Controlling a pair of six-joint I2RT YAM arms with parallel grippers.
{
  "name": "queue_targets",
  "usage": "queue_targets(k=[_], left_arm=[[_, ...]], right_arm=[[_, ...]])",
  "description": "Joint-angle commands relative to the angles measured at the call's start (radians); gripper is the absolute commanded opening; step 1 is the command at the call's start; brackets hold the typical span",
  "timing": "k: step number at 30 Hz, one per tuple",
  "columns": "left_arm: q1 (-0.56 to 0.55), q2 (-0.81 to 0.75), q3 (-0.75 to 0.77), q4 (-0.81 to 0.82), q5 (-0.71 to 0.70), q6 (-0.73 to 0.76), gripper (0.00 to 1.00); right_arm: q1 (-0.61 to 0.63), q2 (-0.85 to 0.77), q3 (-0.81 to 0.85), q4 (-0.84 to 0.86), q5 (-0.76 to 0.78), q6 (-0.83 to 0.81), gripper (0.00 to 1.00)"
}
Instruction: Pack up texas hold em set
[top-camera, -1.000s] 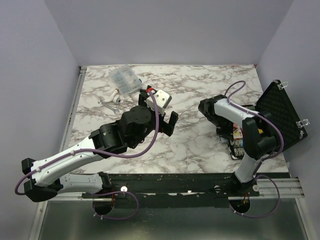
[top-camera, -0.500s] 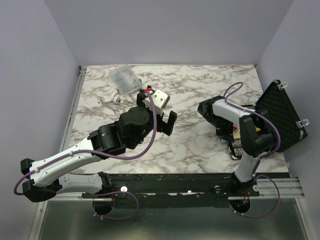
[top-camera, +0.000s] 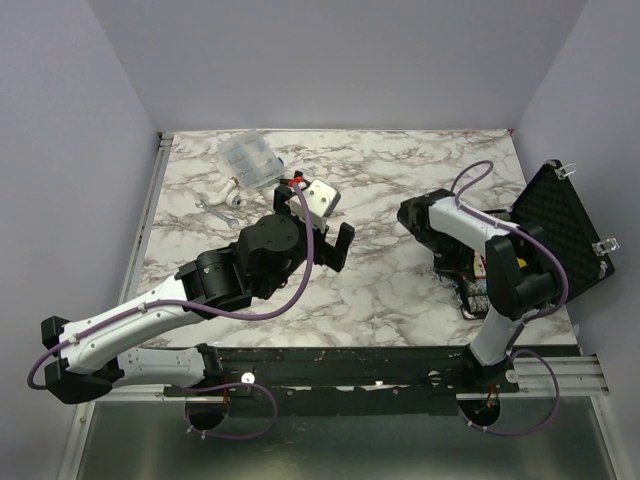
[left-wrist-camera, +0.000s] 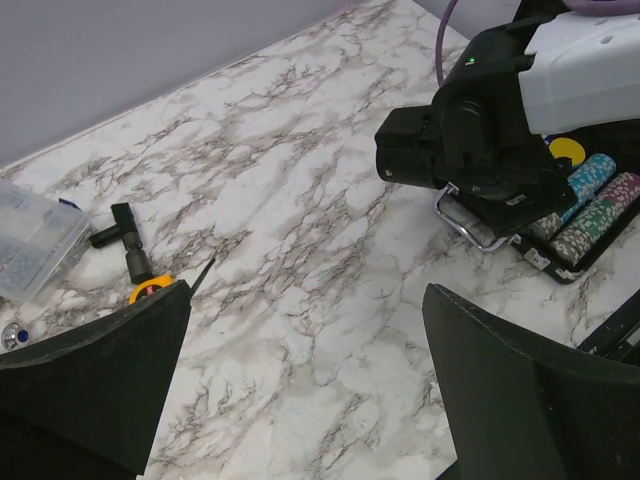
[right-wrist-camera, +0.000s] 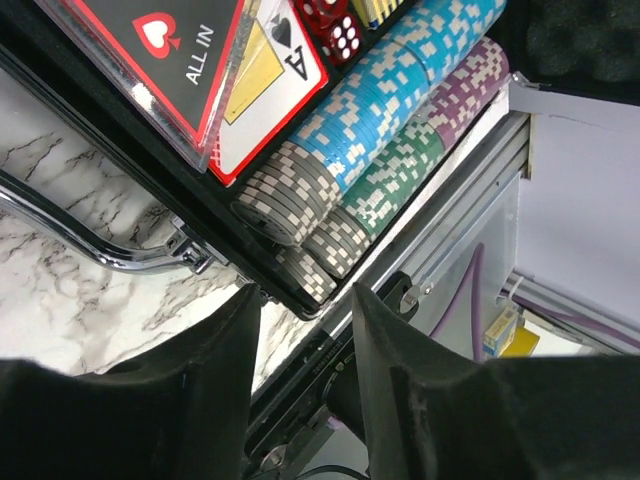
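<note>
The black briefcase (top-camera: 470, 292) of the texas hold em set lies open at the table's right edge, its foam lid (top-camera: 562, 228) standing up. The right wrist view shows chip rows (right-wrist-camera: 370, 130), a black "ALL IN" triangle (right-wrist-camera: 170, 50), a red-edged card box (right-wrist-camera: 272, 85) and red dice (right-wrist-camera: 335, 25) inside it. My right gripper (right-wrist-camera: 305, 300) hangs over the case's near corner, open a little, nothing between its fingers. My left gripper (left-wrist-camera: 305, 290) is wide open above bare marble mid-table. From there, chips (left-wrist-camera: 590, 195) and a yellow disc (left-wrist-camera: 566, 150) show under the right arm.
A clear plastic compartment box (top-camera: 248, 160) sits at the back left, with a white fitting (top-camera: 232, 192) and a wrench (top-camera: 212, 208) nearby. An orange tape measure (left-wrist-camera: 148, 290) and a black T-shaped tool (left-wrist-camera: 125, 235) lie beside my left finger. The case's chrome handle (right-wrist-camera: 80, 245) sticks out over the marble.
The right gripper's jaws have parted from shut to a narrow gap, and the right arm shifted slightly over the case. The left arm has stayed still.
</note>
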Motion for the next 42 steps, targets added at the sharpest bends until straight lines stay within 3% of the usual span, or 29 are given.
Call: queue_targets(k=[1, 6, 12, 23, 30, 42], left_arm=[[-0.005, -0.004, -0.006, 0.013, -0.024, 0.008, 0.98], [-0.005, 0.003, -0.005, 0.01, -0.027, 0.006, 0.98], [-0.004, 0.007, -0.005, 0.012, -0.026, 0.003, 0.98], [0.003, -0.013, -0.01, 0.014, -0.02, -0.006, 0.98], [0.002, -0.019, -0.01, 0.013, -0.022, -0.006, 0.99], [0.003, -0.015, -0.009, 0.013, -0.01, -0.008, 0.98]], right_arm=[[0.005, -0.092, 0.046, -0.042, 0.061, 0.057, 0.52], [0.0, -0.23, 0.075, 0.018, 0.119, 0.063, 0.74], [-0.036, -0.37, 0.176, 0.124, 0.31, -0.016, 0.79], [-0.235, -0.375, 0.295, 0.447, 0.549, -0.474, 0.89], [-0.324, -0.359, 0.252, 0.603, 0.556, -0.633, 0.93], [-0.462, -0.322, 0.247, 0.591, 0.477, -0.607, 1.0]])
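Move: The raised case lid is the goal: from the right hand its middle lies about 20 cm to the right, 6 cm ahead and roughly 9 cm higher. The blue chip row is centred about 7 cm to the right and 3 cm below, the yellow button some 11 cm to the right and 5 cm ahead, and the case handle about 7 cm to the left and 4 cm ahead. From the left hand the lid is about 55 cm to the right, 8 cm ahead and 19 cm lower. Lift the right gripper off the near-left part of the case, about 22 cm up and some 9 cm forward, tipping the downward fingers up towards forward by about 45 degrees. From mid-lift on, swing it about 16 cm right, over the case towards the raised lid's upper edge, and spread the partly open fingers wide, touching nothing at the end. ##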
